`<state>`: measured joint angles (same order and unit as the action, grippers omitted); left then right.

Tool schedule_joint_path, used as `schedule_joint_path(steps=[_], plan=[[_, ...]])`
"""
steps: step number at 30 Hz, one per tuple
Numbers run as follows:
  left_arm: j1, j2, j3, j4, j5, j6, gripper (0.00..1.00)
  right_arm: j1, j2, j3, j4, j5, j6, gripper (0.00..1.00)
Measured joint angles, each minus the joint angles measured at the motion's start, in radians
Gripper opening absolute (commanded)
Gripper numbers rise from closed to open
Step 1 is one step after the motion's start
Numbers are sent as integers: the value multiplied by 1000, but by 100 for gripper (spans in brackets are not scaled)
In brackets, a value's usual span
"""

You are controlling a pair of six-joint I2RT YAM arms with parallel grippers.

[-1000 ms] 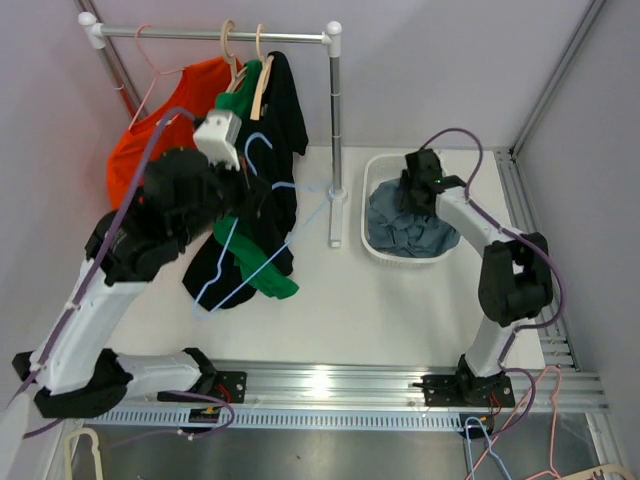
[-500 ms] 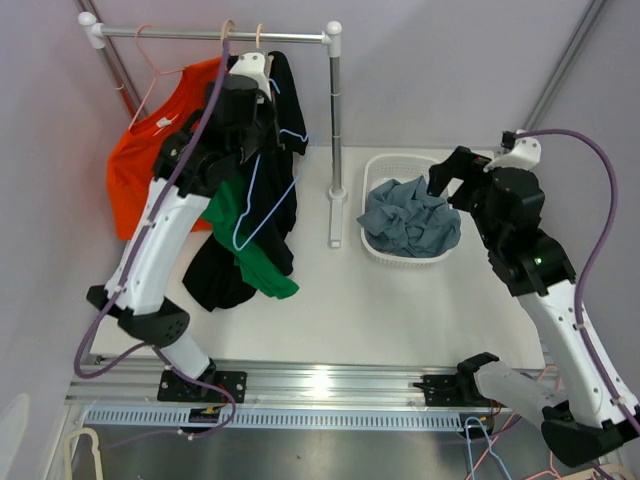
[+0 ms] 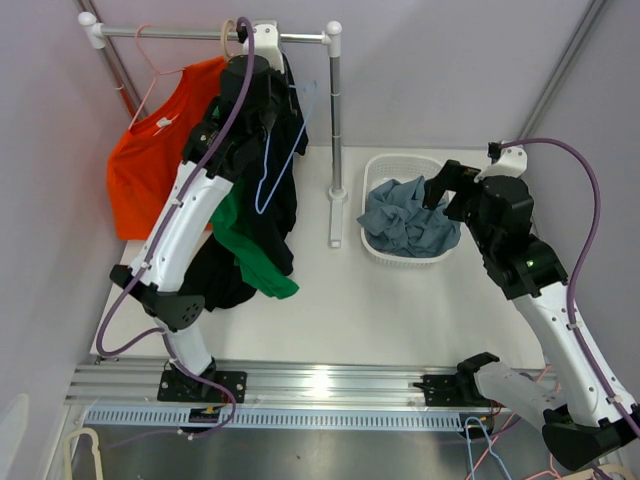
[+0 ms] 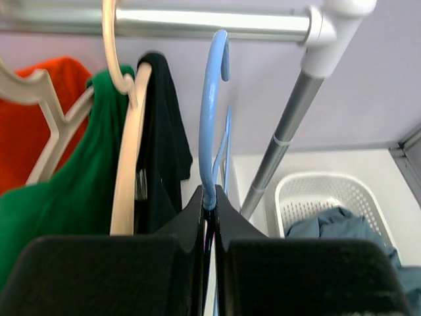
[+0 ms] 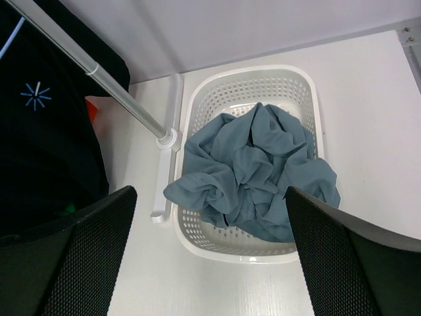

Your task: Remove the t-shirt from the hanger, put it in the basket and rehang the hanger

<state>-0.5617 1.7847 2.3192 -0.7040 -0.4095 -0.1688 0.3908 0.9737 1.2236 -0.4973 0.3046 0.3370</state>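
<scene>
My left gripper (image 3: pixel 265 112) is shut on the neck of a bare blue wire hanger (image 3: pixel 268 170), held high by the rail (image 3: pixel 180 34). In the left wrist view the jaws (image 4: pixel 210 205) pinch the hanger (image 4: pixel 209 125) and its hook reaches the rail (image 4: pixel 197 23), right of the black shirt (image 4: pixel 161 145). A blue-grey t-shirt (image 3: pixel 410 218) lies crumpled in the white basket (image 3: pixel 372 248). My right gripper (image 3: pixel 447 190) is open and empty above the basket's right side. In the right wrist view its fingers frame the t-shirt (image 5: pixel 253 171).
On the rail hang an orange shirt (image 3: pixel 150 150), a green shirt (image 3: pixel 250 250) and a black shirt (image 3: pixel 288 125), the last two on wooden hangers (image 4: pixel 125 178). The rack's right post (image 3: pixel 335 140) stands between the clothes and the basket (image 5: pixel 217 92).
My left arm has lifted the blue hanger from in front of the hanging clothes up to the rail. My right gripper has risen out of the basket and hovers open above it.
</scene>
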Motion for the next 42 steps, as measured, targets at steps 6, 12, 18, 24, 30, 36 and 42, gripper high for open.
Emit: schedule_joint_path(steps=[6, 12, 18, 24, 30, 36, 42], plan=[[0, 43, 46, 132, -28, 102, 1, 0, -6, 0, 15, -34, -19, 99], [4, 134, 104, 227, -23, 163, 1, 0, -13, 0, 25, -64, -20, 99], [31, 218, 143, 258, 45, 156, 1, 0, -35, 5, 23, -90, -20, 99], [104, 280, 147, 277, 213, 65, 1, 0, -77, 13, 19, -113, -16, 100], [184, 317, 150, 307, 395, -35, 2, 5, -101, 13, 16, -135, -5, 99], [189, 216, -48, 333, 456, -83, 52, 16, -97, 13, 6, -147, 11, 99], [187, 33, -313, 364, 510, -111, 69, 41, -94, 13, -3, -148, 28, 99]])
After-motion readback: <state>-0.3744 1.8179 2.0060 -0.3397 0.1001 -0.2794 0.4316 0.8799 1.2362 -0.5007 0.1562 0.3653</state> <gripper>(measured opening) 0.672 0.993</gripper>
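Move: The left hand holds the empty blue hanger upright; the free stretch of rail it is meant for lies about 12 cm ahead, 2 cm to the right and 4 cm above. The black shirt's wooden hanger is roughly 9 cm ahead and 5 cm left, at hand height; the rail's right-hand corner is some 12 cm ahead, 9 cm right and 4 cm up. From the right hand that stretch is around 25 cm ahead, 28 cm left and 15 cm up. Left hand arcs blue hanger 12 cm forward onto rail, opens, backs off lower; right eases back and up. ##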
